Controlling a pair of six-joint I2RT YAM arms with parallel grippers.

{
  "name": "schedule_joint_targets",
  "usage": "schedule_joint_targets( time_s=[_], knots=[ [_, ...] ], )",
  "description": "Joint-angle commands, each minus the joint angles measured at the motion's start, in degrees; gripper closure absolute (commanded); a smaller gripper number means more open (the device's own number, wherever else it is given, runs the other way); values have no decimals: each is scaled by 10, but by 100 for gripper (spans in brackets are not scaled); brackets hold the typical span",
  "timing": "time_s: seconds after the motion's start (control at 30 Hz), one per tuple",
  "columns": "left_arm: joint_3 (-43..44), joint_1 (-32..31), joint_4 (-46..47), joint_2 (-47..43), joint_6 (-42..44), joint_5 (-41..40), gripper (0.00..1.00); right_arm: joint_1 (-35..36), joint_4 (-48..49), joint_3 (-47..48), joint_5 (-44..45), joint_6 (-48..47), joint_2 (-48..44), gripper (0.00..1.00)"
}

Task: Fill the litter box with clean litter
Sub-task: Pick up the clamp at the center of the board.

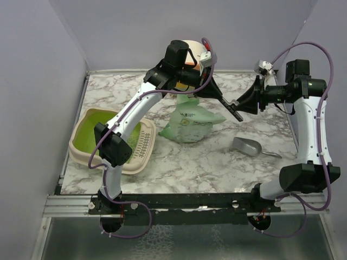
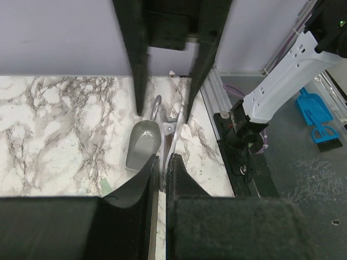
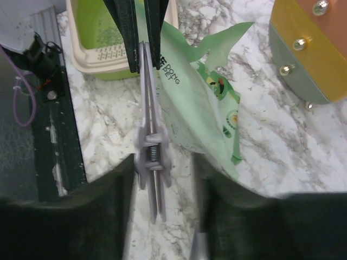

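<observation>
The litter box, a cream tray with a lime-green inside and a slotted panel, sits at the left of the table and also shows as the litter box. The mint-green bag slumps mid-table. The clean litter itself does not show. Right of and above the bag, my left gripper is shut on a thin lilac spring clip. My right gripper stands open around the clip's other end. The clip lies close to its left finger and apart from the right one. From above, the left gripper and right gripper meet.
A grey metal scoop lies on the marble right of the bag. A cream cylinder with an orange face stands at the back centre. Lilac walls close in the table's left, back and right; a metal rail runs along the near edge.
</observation>
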Motion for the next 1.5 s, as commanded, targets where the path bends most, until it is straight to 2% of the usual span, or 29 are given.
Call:
schedule_joint_targets(
  time_s=[0.0, 0.03, 0.17, 0.27, 0.37, 0.43, 0.6, 0.83, 0.93, 1.13, 1.2, 1.4, 1.47],
  knots=[
    [-4, -3, 20, -27, -6, 9, 100, 5, -8, -5, -22, -8, 2, 90],
    [-4, -3, 21, -27, -6, 9, 100, 6, -8, -3, -20, -4, 5, 98],
    [-9, -4, 23, -32, -7, -4, 100, 6, -8, -5, -13, -9, 0, 99],
    [-29, -4, 30, -45, 1, -31, 61, 6, -7, -4, -15, -6, -8, 99],
    [-63, -4, 50, -65, 16, -55, 29, 6, -1, -6, -6, 4, -14, 99],
    [-89, -3, 68, -82, 20, -103, 3, 6, -1, -10, -2, 4, -15, 99],
    [-162, 2, 91, -136, 63, -193, 1, 6, 34, -31, 62, 7, -25, 99],
    [-264, -5, 14, -219, 158, -265, 1, 6, 190, -135, 173, -13, -111, 99],
    [-320, -34, -2, -255, 201, -313, 1, 6, 196, -168, 172, -48, -119, 99],
    [-399, -116, -2, -287, 291, -486, 1, 7, 191, -186, 153, -67, -89, 99],
    [-409, -128, -1, -283, 313, -519, 1, 7, 186, -181, 144, -64, -80, 99],
    [-430, -138, 24, -264, 399, -702, 1, 7, 194, -188, 138, -57, -80, 99],
    [-439, -139, 43, -265, 420, -725, 1, 7, 189, -192, 135, -63, -82, 99]
  ],
)
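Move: The clamp is in the left fingers, its middle about 6 cm to the right of that hand and 2 cm back. For the right hand, whose parted fingers straddle its free end, that middle lies only some 2 cm to the left, level with it. The green litter bag is about 6 cm ahead of the left hand, 4 cm left and 27 below. From the right hand, the scoop lies roughly 4 cm ahead, 16 right and 30 below. The right fingers pinch the clamp near its spring while the left still holds the other end; then the left fingers open wide and let go. The left hand sweeps leftward and down about 12 cm towards the litter bag, swinging back and forward again, its fingers turning down and forward. The right keeps its grip, lowering the clamp some 7 cm and easing right. ##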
